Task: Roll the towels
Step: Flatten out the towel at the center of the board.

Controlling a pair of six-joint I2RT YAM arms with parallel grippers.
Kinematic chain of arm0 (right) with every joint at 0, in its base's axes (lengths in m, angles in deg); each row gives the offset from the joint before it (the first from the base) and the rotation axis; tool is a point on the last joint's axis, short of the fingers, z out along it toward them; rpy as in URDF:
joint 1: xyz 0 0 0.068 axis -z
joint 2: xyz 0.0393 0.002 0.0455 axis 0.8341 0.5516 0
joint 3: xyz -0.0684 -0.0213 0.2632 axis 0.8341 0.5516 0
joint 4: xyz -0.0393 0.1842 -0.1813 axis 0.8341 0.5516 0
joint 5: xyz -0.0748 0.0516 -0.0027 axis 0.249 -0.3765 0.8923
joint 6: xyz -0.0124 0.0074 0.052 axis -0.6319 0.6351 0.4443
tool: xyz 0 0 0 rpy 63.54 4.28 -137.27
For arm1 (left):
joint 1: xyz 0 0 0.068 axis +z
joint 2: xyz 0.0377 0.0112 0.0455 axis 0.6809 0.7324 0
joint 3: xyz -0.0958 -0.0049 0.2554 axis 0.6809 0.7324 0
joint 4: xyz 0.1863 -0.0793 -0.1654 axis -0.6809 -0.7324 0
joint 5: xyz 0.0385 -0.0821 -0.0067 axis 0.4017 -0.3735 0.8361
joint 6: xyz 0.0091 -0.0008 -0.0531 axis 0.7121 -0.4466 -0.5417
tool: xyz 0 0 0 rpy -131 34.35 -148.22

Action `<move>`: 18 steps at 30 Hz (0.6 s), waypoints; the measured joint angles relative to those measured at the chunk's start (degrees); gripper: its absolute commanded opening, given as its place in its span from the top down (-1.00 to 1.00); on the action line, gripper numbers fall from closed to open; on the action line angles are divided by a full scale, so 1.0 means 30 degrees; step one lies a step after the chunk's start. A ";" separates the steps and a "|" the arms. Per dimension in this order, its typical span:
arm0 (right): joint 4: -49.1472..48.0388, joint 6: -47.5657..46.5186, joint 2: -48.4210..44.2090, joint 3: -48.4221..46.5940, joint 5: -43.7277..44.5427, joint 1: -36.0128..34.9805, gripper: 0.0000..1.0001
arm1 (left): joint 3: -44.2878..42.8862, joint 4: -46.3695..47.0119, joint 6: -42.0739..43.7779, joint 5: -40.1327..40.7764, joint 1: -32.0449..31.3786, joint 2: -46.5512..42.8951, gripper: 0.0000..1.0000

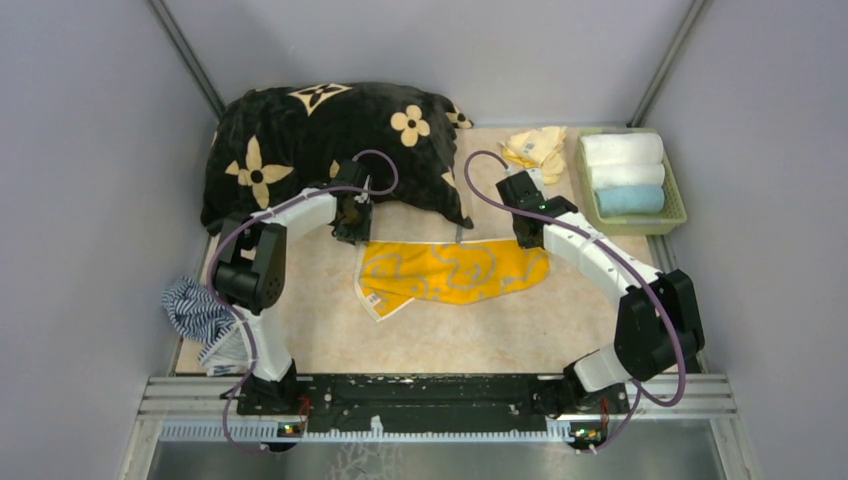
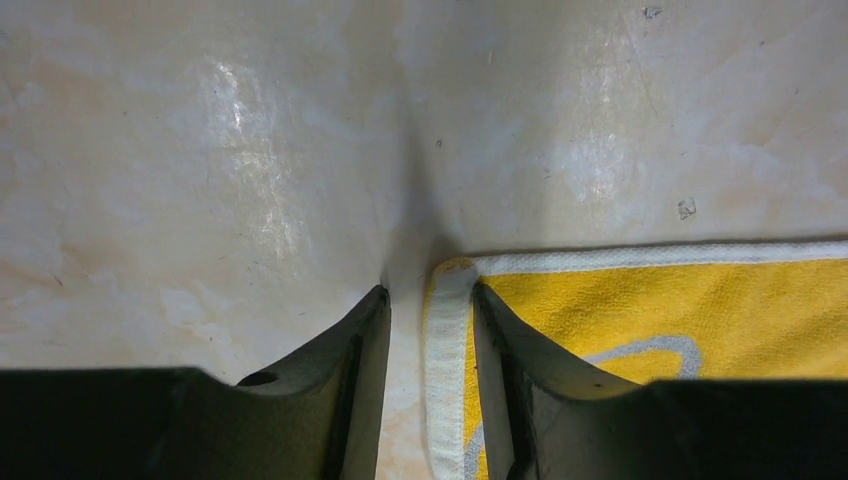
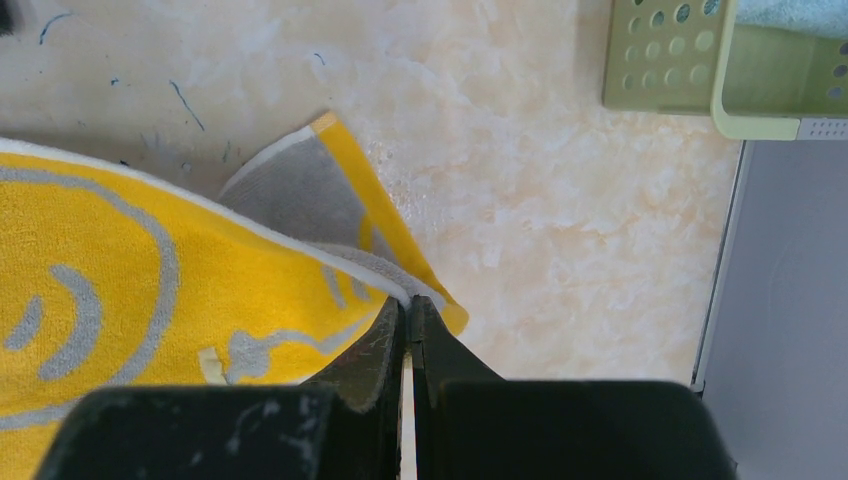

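The grey-and-yellow towel [image 1: 450, 272] lies spread mid-table, its right end held up and its near left corner folded over. My left gripper [image 1: 352, 225] is down at its far left corner, open: in the left wrist view the towel [image 2: 700, 300] has its white hem between the fingers [image 2: 520, 370], one tip on bare table, the other on the cloth. My right gripper [image 1: 527, 228] is shut on the far right corner, pinching the hem of the towel [image 3: 120, 280], which folds up there. A pale yellow towel [image 1: 535, 148] lies crumpled at the back. A light blue towel [image 1: 630, 200] sits rolled in the basket.
The green basket [image 1: 640, 226] at the right back holds two white rolls beside the blue one; its corner [image 3: 660, 60] shows in the right wrist view. The big black flowered cushion [image 1: 320, 140] fills the back left. A blue-and-white striped cloth [image 1: 195, 310] hangs off the left edge.
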 measured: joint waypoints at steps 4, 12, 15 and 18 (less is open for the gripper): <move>-0.0015 0.0000 0.0000 -0.0007 0.0000 0.0000 1.00 | -0.0248 -0.0066 0.0109 -0.0117 0.0000 0.0240 0.39; -0.0058 0.0000 0.0000 -0.0007 -0.0066 0.0000 1.00 | -0.0459 0.0058 0.0124 -0.0175 -0.0175 0.0510 1.00; -0.0051 0.0000 0.0000 -0.0022 -0.0087 0.0000 1.00 | -0.0525 0.0058 0.0087 -0.0087 -0.0277 0.0495 1.00; -0.0044 -0.0015 0.0000 -0.0044 -0.0087 0.0000 1.00 | -0.0321 0.0117 0.0073 0.0270 -0.0342 0.0204 1.00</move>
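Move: The yellow towel's far-left corner lies almost between the open left fingertips, about 1 cm to the right, level fore and aft, and 1 cm below. The towel's loose near-left corner is some 18 cm back and 4 cm right; the black cushion's middle is about 20 cm ahead and 6 cm left. From the right hand, already pinching the towel's far-right edge, the far-left corner lies some 38 cm left, 5 cm ahead and 11 cm lower. Left fingers ease about 1 cm right and shut, pinching the towel's far-left corner; right hand keeps its hold. ##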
